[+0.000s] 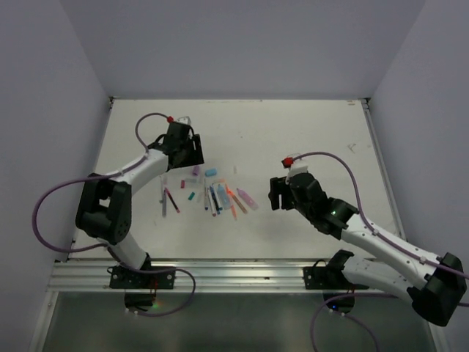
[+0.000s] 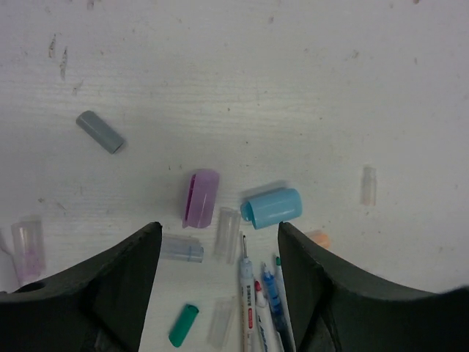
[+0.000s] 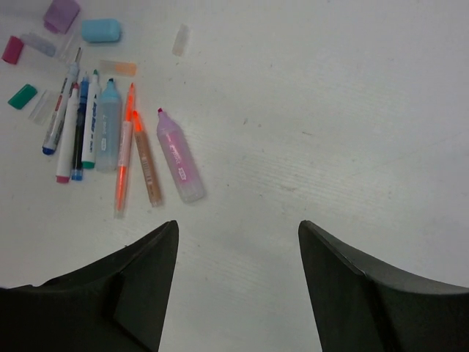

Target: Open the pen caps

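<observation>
The pens (image 1: pixel 220 198) lie uncapped in a loose row mid-table, among them a pink highlighter (image 3: pixel 178 155), an orange pen (image 3: pixel 124 147) and a light blue marker (image 3: pixel 108 125). Loose pen caps lie behind them: grey (image 2: pixel 100 132), purple (image 2: pixel 201 198), light blue (image 2: pixel 272 206), teal (image 2: pixel 183 325) and several clear ones (image 2: pixel 226 235). My left gripper (image 2: pixel 220 227) hovers open over the caps with nothing between its fingers. To the right of the pens, my right gripper (image 3: pixel 238 224) stands open over bare table, holding nothing.
A dark red pen (image 1: pixel 172 199) and a grey pen (image 1: pixel 163 198) lie apart, left of the row. One clear cap (image 2: pixel 368 185) sits alone to the right. White walls close in the table (image 1: pixel 308 139) on three sides.
</observation>
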Controlling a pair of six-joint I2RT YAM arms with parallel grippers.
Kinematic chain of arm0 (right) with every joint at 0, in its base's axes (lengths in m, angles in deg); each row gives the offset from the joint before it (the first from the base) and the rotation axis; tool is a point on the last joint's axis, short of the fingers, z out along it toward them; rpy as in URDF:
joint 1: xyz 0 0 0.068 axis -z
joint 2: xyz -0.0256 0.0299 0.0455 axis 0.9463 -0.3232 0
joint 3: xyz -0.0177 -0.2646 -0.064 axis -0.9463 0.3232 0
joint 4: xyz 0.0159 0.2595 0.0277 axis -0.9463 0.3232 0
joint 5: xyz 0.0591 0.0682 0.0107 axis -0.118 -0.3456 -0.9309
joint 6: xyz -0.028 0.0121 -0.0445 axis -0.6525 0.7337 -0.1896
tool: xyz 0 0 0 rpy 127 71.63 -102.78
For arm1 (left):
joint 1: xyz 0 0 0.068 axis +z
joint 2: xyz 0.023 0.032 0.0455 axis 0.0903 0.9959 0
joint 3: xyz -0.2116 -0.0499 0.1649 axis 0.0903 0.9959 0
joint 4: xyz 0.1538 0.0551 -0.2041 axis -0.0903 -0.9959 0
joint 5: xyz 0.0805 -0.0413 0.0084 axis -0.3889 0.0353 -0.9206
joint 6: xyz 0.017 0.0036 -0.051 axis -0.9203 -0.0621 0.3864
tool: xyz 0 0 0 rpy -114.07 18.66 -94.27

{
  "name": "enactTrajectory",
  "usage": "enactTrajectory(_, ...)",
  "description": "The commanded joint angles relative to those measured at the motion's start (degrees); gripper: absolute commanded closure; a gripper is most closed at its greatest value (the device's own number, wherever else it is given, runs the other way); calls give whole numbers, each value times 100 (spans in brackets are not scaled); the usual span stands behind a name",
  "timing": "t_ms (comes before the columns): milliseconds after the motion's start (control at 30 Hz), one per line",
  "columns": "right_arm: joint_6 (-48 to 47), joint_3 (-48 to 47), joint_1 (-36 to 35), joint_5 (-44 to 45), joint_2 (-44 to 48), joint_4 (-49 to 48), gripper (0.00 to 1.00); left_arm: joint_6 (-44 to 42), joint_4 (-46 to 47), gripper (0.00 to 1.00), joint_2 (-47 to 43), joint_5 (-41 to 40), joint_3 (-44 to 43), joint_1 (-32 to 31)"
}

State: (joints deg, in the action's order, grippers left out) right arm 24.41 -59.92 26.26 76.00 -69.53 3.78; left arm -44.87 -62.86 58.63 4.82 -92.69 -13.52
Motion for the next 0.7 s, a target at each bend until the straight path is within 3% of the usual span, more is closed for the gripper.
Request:
enactTrajectory(0, -175, -471, 6, 705, 575, 545, 29, 56, -259, 31, -830, -71, -263, 59)
enactTrajectory(200, -490, -1173, 15, 1479, 1507, 1354, 9, -137, -610, 2, -2314, -580, -360, 59)
enactTrajectory(300, -631, -1534, 15, 1892, 1858, 1592, 2, -339, -795, 0, -3044, -948, -439, 59)
enactTrajectory(667, -1405, -2115, 15, 3115, 3168, 2190, 1, -1095, -1208, 0, -5523, -2319, -456, 59)
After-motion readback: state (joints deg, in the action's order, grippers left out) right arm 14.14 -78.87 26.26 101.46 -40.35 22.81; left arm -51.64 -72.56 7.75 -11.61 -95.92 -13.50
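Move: The left hand, empty, is just above the purple cap, which lies about 5 cm below it and some 2 cm ahead. From this hand the blue cap is about 1 cm ahead and 6 cm right, the grey cap 6 cm ahead and 6 left. The pink pen lies 5 cm ahead of the right hand, 11 to its left and 13 below, with the brown pen 4 cm farther left, level with it. Up and clear of the table, both empty hands pull away, gathering speed: the left climbs about 30 cm off the purple cap, also drawing back and to its left, fingers tipping up some 45 degrees. The right rises 20 cm and swings 15 cm right, away from the pink pen, tipping up and turning clockwise. Both grippers spread from part-open to fully open, touching nothing. ##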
